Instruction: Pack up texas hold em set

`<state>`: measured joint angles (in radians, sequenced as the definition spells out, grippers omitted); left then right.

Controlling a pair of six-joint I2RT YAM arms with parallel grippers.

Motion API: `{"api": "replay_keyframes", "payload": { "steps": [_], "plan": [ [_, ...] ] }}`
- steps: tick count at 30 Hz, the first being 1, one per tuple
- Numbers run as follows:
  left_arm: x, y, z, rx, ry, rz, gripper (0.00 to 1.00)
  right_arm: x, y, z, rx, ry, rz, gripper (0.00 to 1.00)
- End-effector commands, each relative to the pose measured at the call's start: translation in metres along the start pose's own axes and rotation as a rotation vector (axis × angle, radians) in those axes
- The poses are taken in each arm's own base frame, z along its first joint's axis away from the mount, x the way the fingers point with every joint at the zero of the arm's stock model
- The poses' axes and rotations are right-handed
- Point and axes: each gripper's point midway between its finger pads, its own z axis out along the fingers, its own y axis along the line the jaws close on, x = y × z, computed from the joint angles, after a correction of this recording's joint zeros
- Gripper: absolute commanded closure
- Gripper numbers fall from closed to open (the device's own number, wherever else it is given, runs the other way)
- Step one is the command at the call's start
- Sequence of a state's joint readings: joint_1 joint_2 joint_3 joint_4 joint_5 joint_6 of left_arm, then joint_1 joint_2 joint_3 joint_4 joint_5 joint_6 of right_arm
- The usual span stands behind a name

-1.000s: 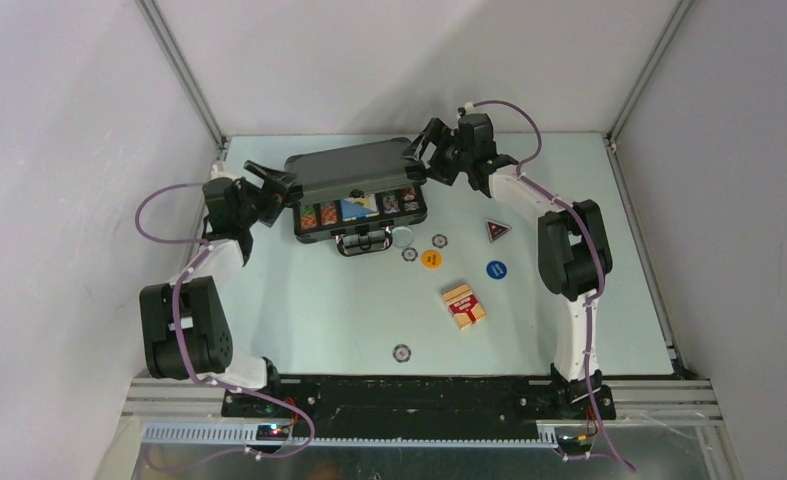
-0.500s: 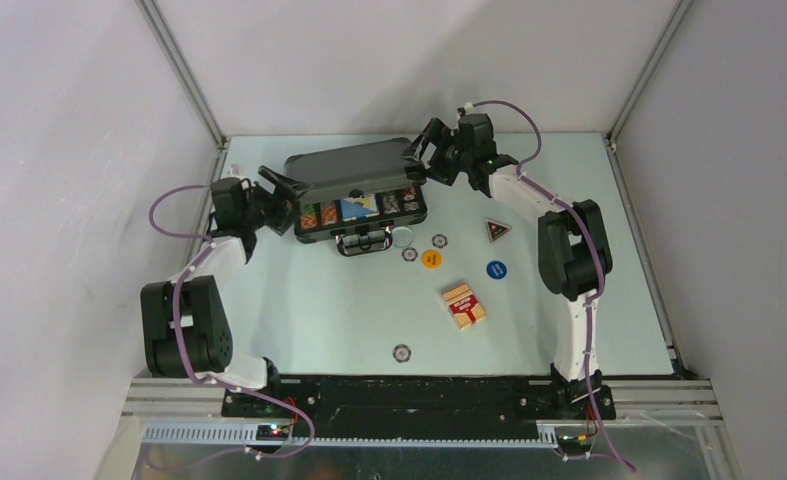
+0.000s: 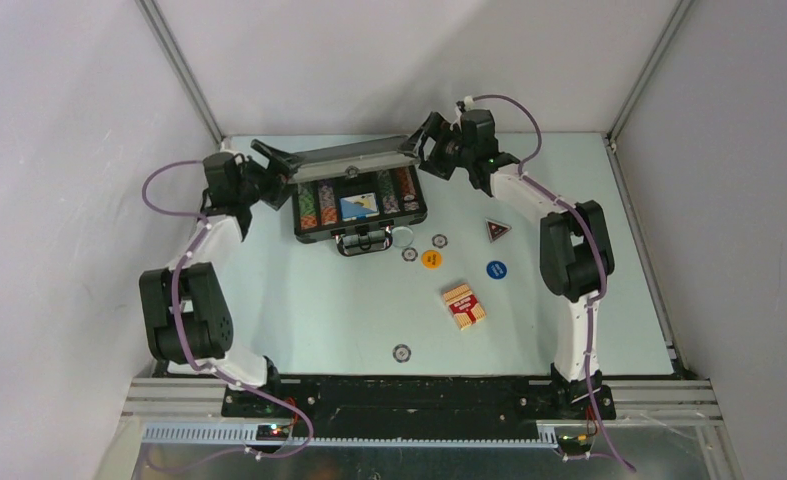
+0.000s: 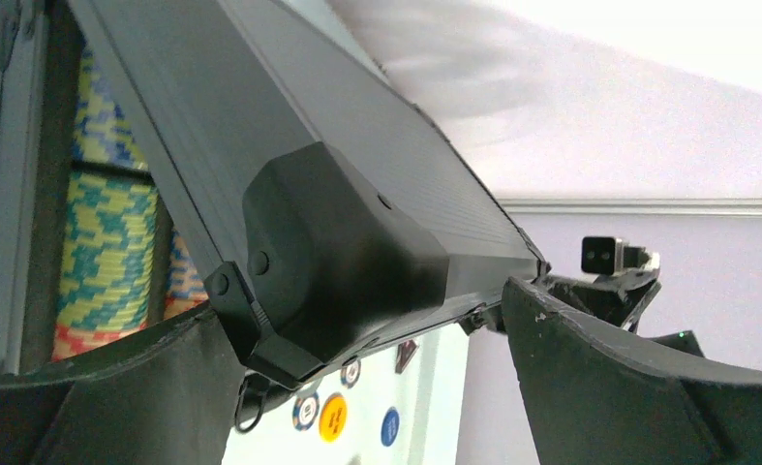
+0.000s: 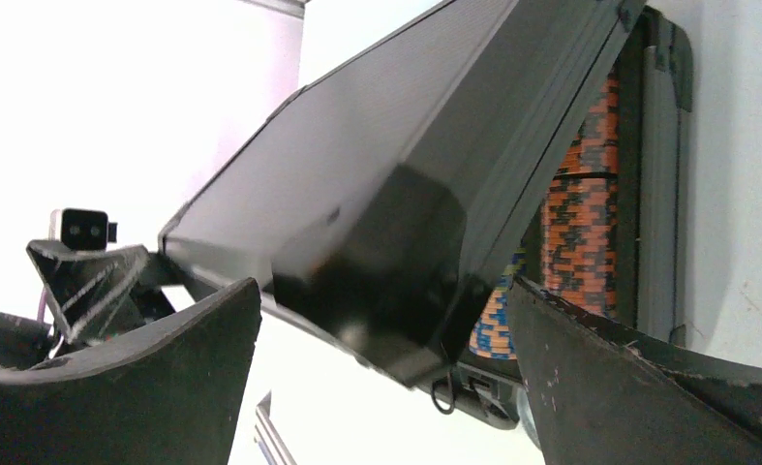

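The black briefcase (image 3: pixel 361 222) lies open at the back of the table, its lid (image 3: pixel 341 160) standing nearly upright. Rows of multicoloured chips (image 3: pixel 321 205) fill the tray. My left gripper (image 3: pixel 281 168) is open around the lid's left corner (image 4: pixel 338 232), with a gap on one side only. My right gripper (image 3: pixel 419 152) is open around the lid's right corner (image 5: pixel 386 242). Loose on the table are the red card deck (image 3: pixel 463 305), an orange button (image 3: pixel 431 259), a blue button (image 3: pixel 496 269) and the dark triangular marker (image 3: pixel 498 230).
Single chips lie at the case's front (image 3: pixel 409 254), beside it (image 3: pixel 439 240) and near the front edge (image 3: pixel 401 352). A clear round piece (image 3: pixel 405 236) touches the case's handle (image 3: pixel 361 243). White walls close in the back and both sides.
The lid has swung up and back from a half-lowered tilt to nearly upright, uncovering more chips. Both grippers moved toward the back with its corners.
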<state>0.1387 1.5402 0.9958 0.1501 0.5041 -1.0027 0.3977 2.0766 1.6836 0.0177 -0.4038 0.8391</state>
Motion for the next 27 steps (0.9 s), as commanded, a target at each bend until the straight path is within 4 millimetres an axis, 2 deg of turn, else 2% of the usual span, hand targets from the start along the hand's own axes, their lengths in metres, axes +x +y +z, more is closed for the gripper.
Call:
{"api": "replay_keyframes", "payload": {
  "steps": [1,5,6,7,8,9,13,16,21,27],
  "plan": [
    [-0.028,-0.044,0.011,0.120,-0.045,0.041,0.02,-0.032,0.061,-0.032,-0.133,-0.070,-0.057,0.00],
    [-0.048,-0.064,0.024,0.160,-0.058,0.048,0.02,-0.056,0.051,-0.058,-0.085,-0.165,-0.071,0.00],
    [-0.051,-0.067,0.026,0.164,-0.060,0.050,0.02,-0.060,0.052,-0.069,-0.081,-0.191,-0.077,0.00],
    [-0.053,-0.064,0.031,0.159,-0.056,0.045,0.02,-0.070,0.045,-0.077,-0.058,-0.230,-0.080,0.00],
    [-0.059,-0.072,0.033,0.174,-0.066,0.056,0.02,-0.073,0.046,-0.090,-0.059,-0.262,-0.086,0.00],
    [-0.064,-0.075,0.038,0.180,-0.070,0.060,0.02,-0.083,0.039,-0.099,-0.041,-0.301,-0.083,0.00],
    [-0.076,-0.083,0.049,0.199,-0.080,0.077,0.02,-0.102,0.037,-0.144,-0.028,-0.427,-0.101,0.00],
    [-0.085,-0.088,0.056,0.209,-0.092,0.092,0.02,-0.101,0.036,-0.169,-0.016,-0.457,-0.109,0.00],
    [-0.098,-0.099,0.066,0.236,-0.103,0.122,0.02,-0.090,0.038,-0.195,-0.010,-0.477,-0.131,0.00],
    [-0.108,-0.100,0.073,0.245,-0.116,0.161,0.02,-0.072,0.035,-0.210,-0.004,-0.468,-0.126,0.00]
  ]
}}
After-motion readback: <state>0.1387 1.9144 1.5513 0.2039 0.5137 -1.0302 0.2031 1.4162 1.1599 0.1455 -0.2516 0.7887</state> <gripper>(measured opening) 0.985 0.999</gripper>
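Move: The lid of the chip case stands part-open. Its left corner sits between the left hand's open fingers, about 2 cm to the right and level with them, with the case body some 15 cm to the right, 4 cm back and 16 cm below. The lid's right corner is at the right hand, about 2 cm to its left; the clear disc lies some 14 cm back, 5 cm left and 19 cm below that hand, the triangular token 13 cm back and 19 cm right, just as low. The left hand, fingers staying wide open around the lid's left corner, carries on pushing the lid up and over towards the back wall, going about 12 cm forward and 8 cm up and easing off at the end while the fingers tip up slightly. The right hand rises off the lid's right corner and then swings away to the right, about 15 cm right and 12 cm up, drawing back some 7 cm late on; it turns roughly 20 degrees clockwise as its open fingers tip up. ##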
